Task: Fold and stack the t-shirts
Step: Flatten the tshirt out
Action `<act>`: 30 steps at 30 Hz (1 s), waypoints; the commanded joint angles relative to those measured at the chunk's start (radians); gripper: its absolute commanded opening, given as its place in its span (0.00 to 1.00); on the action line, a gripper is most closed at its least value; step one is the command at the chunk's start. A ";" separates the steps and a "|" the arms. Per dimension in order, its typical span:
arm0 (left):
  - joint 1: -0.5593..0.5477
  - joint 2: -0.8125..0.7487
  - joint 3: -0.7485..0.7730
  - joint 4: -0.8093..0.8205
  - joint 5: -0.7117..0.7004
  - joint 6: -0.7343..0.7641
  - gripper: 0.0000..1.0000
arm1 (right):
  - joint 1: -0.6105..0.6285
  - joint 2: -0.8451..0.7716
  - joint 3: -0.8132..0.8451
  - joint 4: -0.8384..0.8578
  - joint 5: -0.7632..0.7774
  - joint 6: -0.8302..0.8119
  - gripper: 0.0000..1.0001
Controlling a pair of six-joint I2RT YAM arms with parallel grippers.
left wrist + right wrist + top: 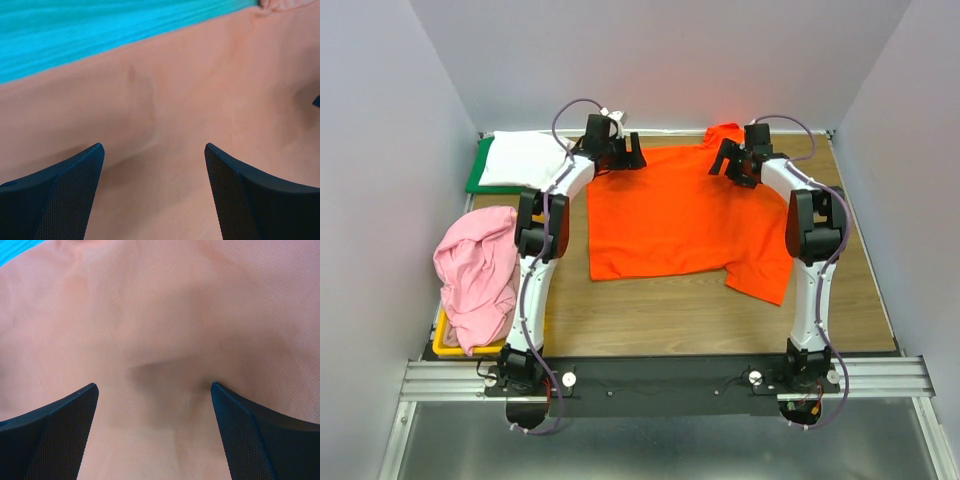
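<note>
A bright orange t-shirt (665,220) lies spread flat in the middle of the table, one sleeve trailing at the near right. My left gripper (623,153) hovers open over its far left edge. My right gripper (730,160) hovers open over its far right part, near the collar. In the left wrist view the fingers (75,185) stand wide apart just above the orange cloth (165,110), gripping nothing. The right wrist view shows the same: fingers (250,430) spread over slightly creased cloth (165,315). A folded white t-shirt (523,157) rests at the far left. A pink t-shirt (477,272) is heaped at the left.
The white shirt lies on a flat green board (478,178) in the far left corner. The pink heap spills over a yellow bin (448,346) at the near left. Grey walls close in the table on three sides. Bare wood (660,315) shows near the arm bases.
</note>
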 commanded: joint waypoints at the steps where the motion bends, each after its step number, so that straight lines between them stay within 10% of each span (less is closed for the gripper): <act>1: -0.003 -0.187 -0.122 0.038 -0.074 0.030 0.89 | -0.003 -0.022 0.026 -0.038 0.010 -0.083 1.00; 15: -0.046 -0.493 -0.760 0.075 -0.234 0.009 0.88 | -0.003 -0.179 -0.165 -0.039 0.159 -0.147 1.00; 30: -0.050 -0.450 -0.810 0.106 -0.237 0.023 0.88 | -0.006 -0.173 -0.302 -0.039 0.216 -0.106 1.00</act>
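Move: The orange t-shirt lies spread just below both hands; its middle is about 17 cm back and 17 cm right of the left hand, some 2 cm lower. From the right hand that middle is about 14 cm back and 14 cm left, with the bunched collar some 9 cm straight ahead. The white stack sits about 34 cm left of the left hand, level with it. Both open hands rise, shift back and apart over the t-shirt (left about 15 cm, right 6), then lower. ##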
